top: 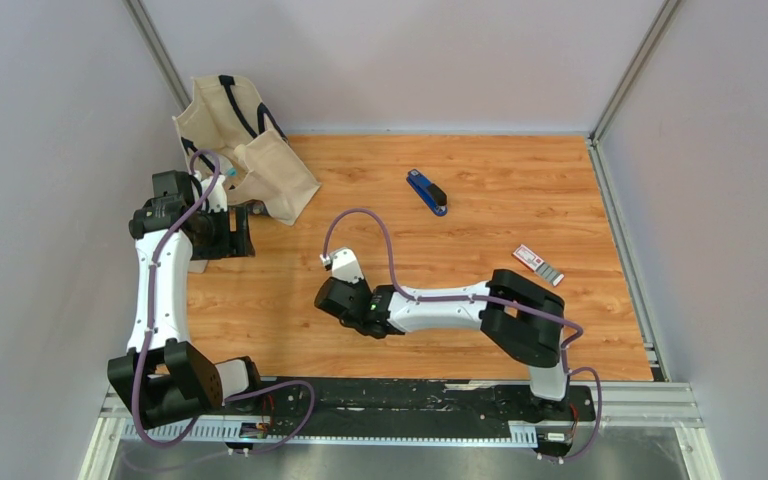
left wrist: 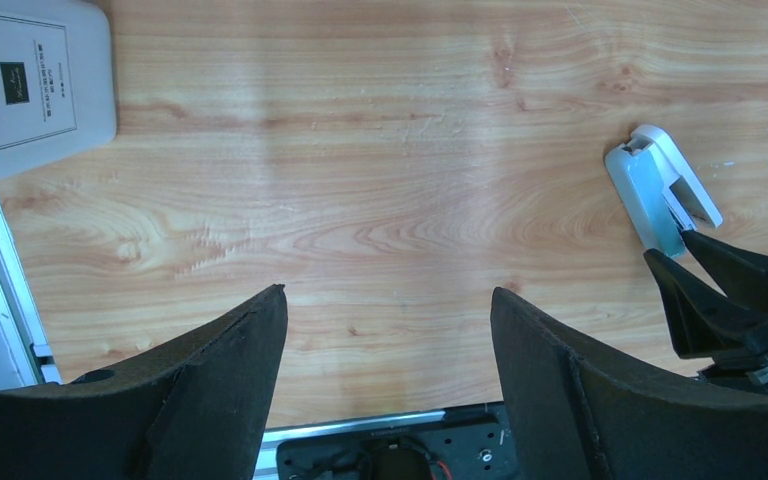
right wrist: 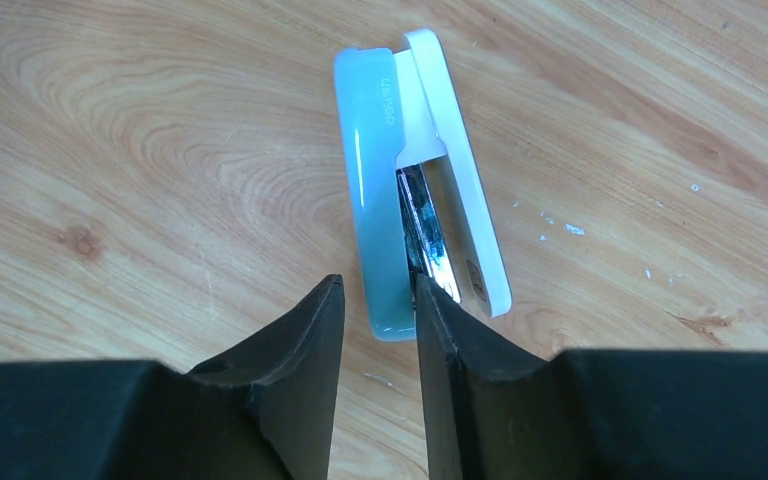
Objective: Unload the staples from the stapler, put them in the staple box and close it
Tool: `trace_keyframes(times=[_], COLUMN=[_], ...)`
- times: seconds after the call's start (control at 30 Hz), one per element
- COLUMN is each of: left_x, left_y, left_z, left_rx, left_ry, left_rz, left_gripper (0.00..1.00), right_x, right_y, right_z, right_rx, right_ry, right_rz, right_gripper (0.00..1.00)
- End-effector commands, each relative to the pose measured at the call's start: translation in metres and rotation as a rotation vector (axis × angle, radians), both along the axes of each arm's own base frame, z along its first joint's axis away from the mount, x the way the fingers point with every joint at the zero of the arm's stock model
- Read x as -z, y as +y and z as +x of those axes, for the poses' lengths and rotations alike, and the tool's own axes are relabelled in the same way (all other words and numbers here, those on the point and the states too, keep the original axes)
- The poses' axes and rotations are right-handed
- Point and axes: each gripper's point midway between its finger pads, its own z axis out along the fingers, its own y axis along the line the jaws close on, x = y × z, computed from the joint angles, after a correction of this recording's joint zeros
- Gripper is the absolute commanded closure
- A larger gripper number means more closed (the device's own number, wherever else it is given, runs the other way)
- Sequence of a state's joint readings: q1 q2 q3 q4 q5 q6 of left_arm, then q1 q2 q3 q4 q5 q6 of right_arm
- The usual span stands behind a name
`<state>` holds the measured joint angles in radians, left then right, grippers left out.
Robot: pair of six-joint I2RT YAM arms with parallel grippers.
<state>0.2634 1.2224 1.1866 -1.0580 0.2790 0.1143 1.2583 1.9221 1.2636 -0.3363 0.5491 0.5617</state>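
Observation:
The stapler [right wrist: 415, 170] is small, pale blue and white, and lies on its side on the wooden table. Its lid is parted from the base, baring a shiny metal magazine [right wrist: 425, 225]. I cannot tell any staples apart from it. My right gripper [right wrist: 380, 290] is open with a narrow gap, and its tips straddle the near end of the pale blue lid. The stapler is hidden in the top view [top: 345, 265] by the right gripper [top: 338, 282], but shows in the left wrist view [left wrist: 660, 185]. My left gripper [left wrist: 388, 300] is wide open and empty over bare wood at the left [top: 245, 230].
A cream tote bag [top: 240, 140] stands at the back left. A dark blue bar with a black end [top: 427, 191] lies at the back middle. A small red-and-white flat box [top: 538, 264] lies at the right. A white labelled box [left wrist: 30, 85] lies near the left gripper.

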Motion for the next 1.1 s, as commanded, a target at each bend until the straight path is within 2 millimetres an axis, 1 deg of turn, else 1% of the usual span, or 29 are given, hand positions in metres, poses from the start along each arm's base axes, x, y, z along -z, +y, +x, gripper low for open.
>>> trace_keyframes(times=[0.0, 0.13, 0.2, 0.27, 0.37, 0.43, 0.5, 0.67, 0.77, 0.8, 0.83, 0.87, 0.9, 0.93, 0.97, 1.0, 1.07], left_x=[-0.012, -0.013, -0.013, -0.014, -0.013, -0.013, -0.013, -0.012, -0.012, -0.011, -0.012, -0.012, -0.012, -0.011, -0.012, -0.012, -0.012], left_y=[0.000, -0.002, -0.002, -0.001, 0.000, 0.000, 0.000, -0.002, -0.002, -0.002, -0.002, -0.003, -0.003, -0.003, -0.004, -0.004, -0.006], left_z=[0.004, 0.004, 0.004, 0.004, 0.003, 0.003, 0.003, 0.002, 0.002, 0.001, 0.001, 0.000, 0.000, 0.000, -0.001, -0.001, -0.002], left_rx=[0.019, 0.026, 0.029, 0.032, 0.032, 0.032, 0.035, 0.049, 0.057, 0.059, 0.066, 0.071, 0.078, 0.082, 0.089, 0.096, 0.109], left_ry=[-0.054, -0.062, -0.062, -0.063, -0.063, -0.066, -0.066, -0.069, -0.071, -0.070, -0.074, -0.075, -0.077, -0.075, -0.078, -0.078, -0.082], left_rz=[0.006, 0.002, 0.002, 0.008, 0.016, 0.016, 0.013, 0.013, 0.018, 0.019, 0.023, 0.024, 0.032, 0.036, 0.041, 0.046, 0.052], left_gripper=[0.18, 0.18, 0.17, 0.18, 0.18, 0.18, 0.17, 0.17, 0.17, 0.17, 0.17, 0.16, 0.16, 0.16, 0.16, 0.16, 0.16], right_x=[-0.001, 0.012, 0.016, 0.015, 0.004, -0.008, -0.025, -0.072, -0.093, -0.098, -0.105, -0.100, -0.102, -0.100, -0.094, -0.096, -0.086], right_y=[0.006, 0.003, 0.002, 0.002, 0.003, 0.004, 0.006, 0.018, 0.023, 0.026, 0.030, 0.027, 0.029, 0.027, 0.024, 0.024, 0.021], right_z=[0.005, 0.005, 0.006, 0.005, 0.007, 0.009, 0.009, 0.006, 0.004, 0.002, 0.003, 0.002, 0.001, 0.004, 0.002, 0.008, 0.010], right_rx=[0.031, 0.037, 0.043, 0.047, 0.052, 0.056, 0.055, 0.016, -0.008, -0.022, -0.031, -0.040, -0.040, -0.031, -0.027, -0.018, 0.005], right_ry=[-0.009, -0.002, 0.002, 0.003, -0.009, -0.023, -0.034, -0.034, 0.032, 0.076, 0.117, 0.187, 0.250, 0.300, 0.372, 0.405, 0.464], right_rz=[0.002, -0.042, -0.049, -0.039, -0.021, 0.003, 0.039, 0.188, 0.315, 0.374, 0.458, 0.513, 0.588, 0.643, 0.675, 0.727, 0.753], right_gripper=[0.65, 0.66, 0.70, 0.74, 0.80, 0.85, 0.88, 0.89, 0.90, 0.90, 0.90, 0.91, 0.92, 0.92, 0.94, 0.97, 0.98])
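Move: The light-blue stapler lies open on its side right under the right hand: its middle is about 4 cm ahead, 1 cm to the left and 1 cm below, with its open end at the fingertips. A blue stapler sits some 21 cm ahead and 14 cm right of this hand, the staple box 7 cm ahead and 33 cm right. From the left hand, the light-blue stapler is about 20 cm right, 3 cm back and 14 cm down. The light-blue stapler's open end is where the right fingers close part way, pinching at the blue side after easing about 1 cm forward. They hold there briefly, then the hand goes up fast by about 8 cm, drifting forward late, and rolls its left side up some 30 degrees; near the top the fingers come off the stapler and shut almost fully. ##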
